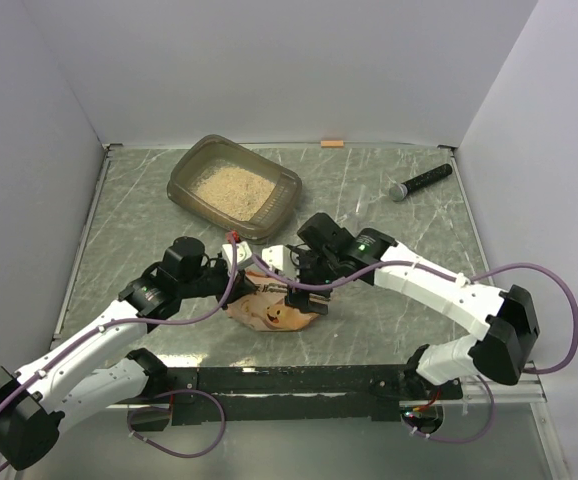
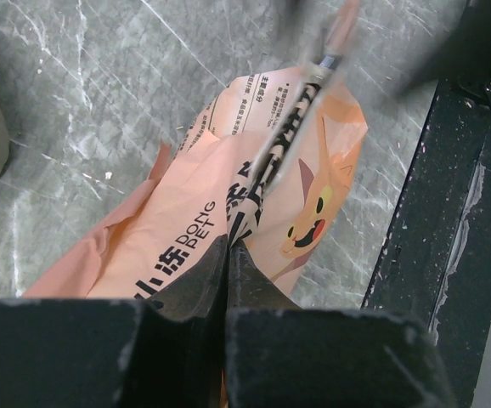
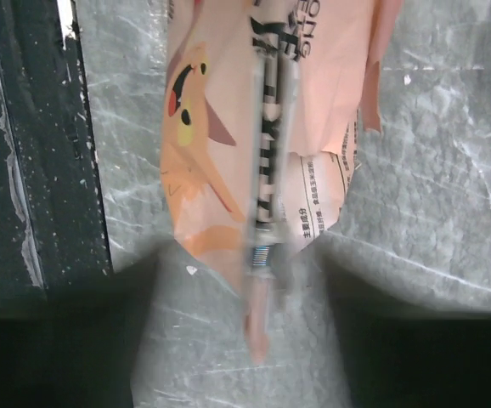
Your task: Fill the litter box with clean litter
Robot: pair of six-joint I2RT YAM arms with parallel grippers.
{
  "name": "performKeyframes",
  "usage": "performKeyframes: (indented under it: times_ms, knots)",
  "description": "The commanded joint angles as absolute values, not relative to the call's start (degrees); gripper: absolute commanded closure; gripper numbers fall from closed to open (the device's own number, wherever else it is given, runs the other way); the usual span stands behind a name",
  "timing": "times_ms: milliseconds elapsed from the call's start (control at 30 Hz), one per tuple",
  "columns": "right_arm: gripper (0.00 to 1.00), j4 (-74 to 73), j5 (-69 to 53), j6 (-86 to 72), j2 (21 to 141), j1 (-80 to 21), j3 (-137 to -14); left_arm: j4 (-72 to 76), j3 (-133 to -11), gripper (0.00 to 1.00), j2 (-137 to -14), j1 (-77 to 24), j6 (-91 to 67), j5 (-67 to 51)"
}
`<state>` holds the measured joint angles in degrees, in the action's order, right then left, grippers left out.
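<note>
The litter box (image 1: 183,190), a grey-brown tray, stands at the back left of the table with beige clean litter (image 1: 234,187) spread inside it. The orange-pink litter pouch (image 1: 272,314) sits between the two arms near the front rail. My left gripper (image 2: 228,246) is shut on the pouch's (image 2: 186,212) pinched top fold. My right gripper (image 3: 254,289) is at the other end of that fold. Its blurred fingers stand apart, and the pouch's (image 3: 220,110) edge lies loose between them.
A black microphone-like stick (image 1: 419,182) lies at the back right. A small orange tag (image 1: 332,143) sits at the table's far edge. The black rail (image 1: 289,380) runs along the near edge, close beside the pouch. White walls enclose the table.
</note>
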<state>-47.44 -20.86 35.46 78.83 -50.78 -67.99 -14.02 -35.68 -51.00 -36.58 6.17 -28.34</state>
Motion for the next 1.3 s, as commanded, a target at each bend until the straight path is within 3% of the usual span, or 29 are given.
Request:
performKeyframes:
  times_ms: [0,233,333,433,467,600,633,667,933,1100,1267]
  knots:
    - [0.0,-44.82,-20.32,35.07,74.8,-51.59,-67.76,-10.02,-37.79,0.95,-49.75,-36.39,5.71,-27.86]
    - [0.0,-41.93,-12.06,28.84,68.12,-51.59,-69.96,-9.93,-37.88,0.94,-49.4,-36.39,5.63,-27.16]
    - [0.0,-39.12,-6.0,21.81,65.66,-51.59,-71.1,-9.41,-38.49,0.88,-48.52,-36.39,5.36,-26.46]
    - [0.0,-37.44,1.99,12.86,64.07,-51.5,-72.67,-9.67,-40.07,0.73,-47.9,-36.39,4.84,-26.72]
    - [0.0,-38.83,9.07,7.09,63.99,-51.16,-73.56,-10.02,-40.69,0.63,-47.73,-36.39,4.57,-26.28]
    - [0.0,-46.3,8.53,2.56,65.3,-50.62,-80.5,-14.14,-45.95,0.42,-47.9,-36.39,3.69,-25.23]
    - [0.0,-45.1,9.22,1.16,64.87,-50.62,-79.9,-15.46,-48.32,0.17,-47.99,-36.39,3.52,-24.7]
    - [0.0,-44.22,10.36,-2.69,63.47,-50.63,-79.28,-15.73,-49.38,0.01,-47.99,-36.39,3.25,-24.7]
    - [0.0,-40.35,22.66,-18.89,57.4,-50.63,-73.05,-21.0,-60.8,0.03,-50.8,-36.39,-4.3,-13.03]
    - [0.0,-38.5,26.45,-19.42,53.7,-50.63,-70.4,-21.19,-62.84,0.03,-52.65,-36.39,-9.13,-2.22]
    - [0.0,-40.51,27.66,-16.51,54.57,-50.71,-71.8,-17.23,-59.95,0.03,-50.81,-36.39,-11.51,-0.26]
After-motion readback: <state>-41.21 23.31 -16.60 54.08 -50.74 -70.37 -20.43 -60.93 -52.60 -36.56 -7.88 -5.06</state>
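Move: The left hand still pinches the rolled mouth of the litter bag by the left end of its long sealing clip; the bag's middle is about 6 cm right, 4 cm back and 4 cm below. From the right hand, its fingers already half open around the clip's right end, the bag's middle lies about 7 cm left, 4 cm back and 5 cm below. The litter box is some 26 cm ahead and 6 cm left of the left hand, 4 cm lower. Upward and clear of the bag go both hands, the right one first: its fingers spread fully as it climbs about 16 cm, swings out to the right and somewhat forward, and turns strongly clockwise. The left keeps its pinch briefly, then opens wide to let go of the bag and clip as it rises about as far, ending forward with a counter-clockwise turn. ##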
